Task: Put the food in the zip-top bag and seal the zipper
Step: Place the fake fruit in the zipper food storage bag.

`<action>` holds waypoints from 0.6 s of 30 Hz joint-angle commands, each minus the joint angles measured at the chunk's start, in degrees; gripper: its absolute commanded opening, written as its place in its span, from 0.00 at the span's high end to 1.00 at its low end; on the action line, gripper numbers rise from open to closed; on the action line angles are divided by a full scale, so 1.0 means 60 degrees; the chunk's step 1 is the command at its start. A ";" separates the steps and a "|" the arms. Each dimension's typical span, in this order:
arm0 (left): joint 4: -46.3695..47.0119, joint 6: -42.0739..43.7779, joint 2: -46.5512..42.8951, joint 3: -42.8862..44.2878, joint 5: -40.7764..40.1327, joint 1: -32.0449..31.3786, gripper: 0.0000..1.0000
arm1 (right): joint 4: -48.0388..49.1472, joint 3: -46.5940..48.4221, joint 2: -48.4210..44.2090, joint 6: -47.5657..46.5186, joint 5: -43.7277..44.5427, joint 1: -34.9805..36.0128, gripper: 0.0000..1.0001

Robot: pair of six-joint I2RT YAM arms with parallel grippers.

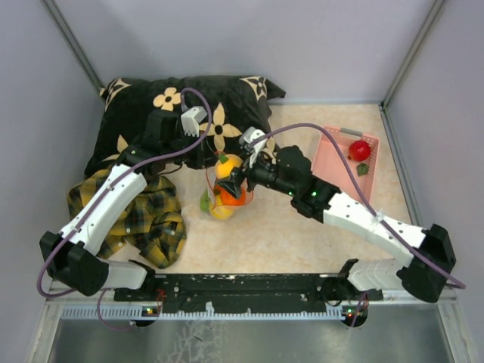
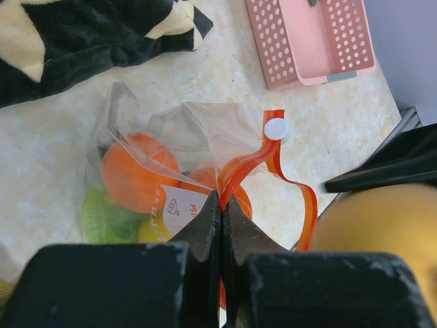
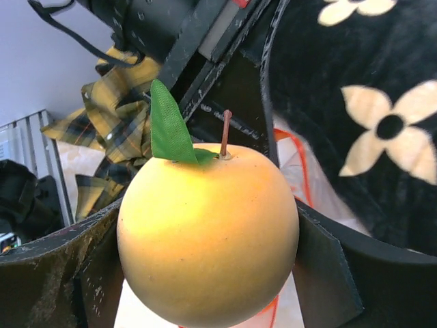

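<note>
The clear zip-top bag (image 2: 157,137) hangs with its mouth up, holding two oranges (image 2: 133,174), a green piece (image 2: 102,215) and something yellow. My left gripper (image 2: 222,201) is shut on the red-orange zipper (image 2: 273,160) strip at the mouth edge. A white slider sits on that strip. My right gripper (image 3: 208,253) is closed around a round yellow-orange fruit (image 3: 208,239) with a green leaf and brown stem. From above, this fruit (image 1: 227,168) sits right over the bag (image 1: 227,200), between both grippers. A red apple (image 1: 360,150) lies in the pink basket.
The pink basket (image 1: 333,155) stands at the right and also holds a small green piece (image 1: 364,169). A black flowered pillow (image 1: 151,113) lies at the back left. A yellow-black plaid cloth (image 1: 144,219) lies under the left arm.
</note>
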 commanded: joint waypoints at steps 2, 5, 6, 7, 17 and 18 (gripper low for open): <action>0.0477 0.0000 -0.0038 0.0009 0.0359 0.0076 1.00 | 0.1620 -0.0356 0.0847 0.1151 -0.0914 0.0080 0.44; 0.0477 -0.0009 -0.0040 -0.0006 0.0361 0.0078 1.00 | 0.1840 -0.0416 0.1227 0.1435 -0.1398 0.0080 0.43; 0.0470 -0.0017 -0.0040 0.0002 0.0362 0.0071 1.00 | 0.1823 -0.0416 0.1340 0.1490 -0.1437 0.0072 0.43; 0.0475 -0.0018 -0.0048 0.0003 0.0362 0.0072 1.00 | 0.1715 -0.0416 0.1430 0.1500 -0.1361 0.0080 0.43; 0.0581 -0.0031 -0.0156 -0.0027 0.0592 0.0075 1.00 | -0.0518 0.0161 0.2239 0.1264 0.1713 0.0065 0.36; 0.0586 -0.0032 -0.0143 -0.0035 0.0636 0.0073 1.00 | -0.0347 0.0115 0.2300 0.1368 0.1803 0.0070 0.35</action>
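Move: The right hand already holds the leafed orange fruit above the bag's open mouth, whose middle is about 12 cm below it, 2 cm to the left and hardly any farther out. The left gripper's tips, shut on the zipper edge, are some 5 cm ahead, 5 cm left and 7 cm lower. The bagged lemon lies around 17 cm below, 3 cm left and 4 cm back. From the left hand, the mouth is about 5 cm back, 3 cm right and 5 cm lower. Down, mostly, by about 11 cm, the right hand lowers the held leafed fruit into the bag's mouth, drifting some 3 cm left at first and then easing forward and partly back to the right. The wrist tips the fingers roughly 15 degrees further down into the opening, keeping its grip on the fruit, while the left hand stays put and still pinches the zipper edge. ##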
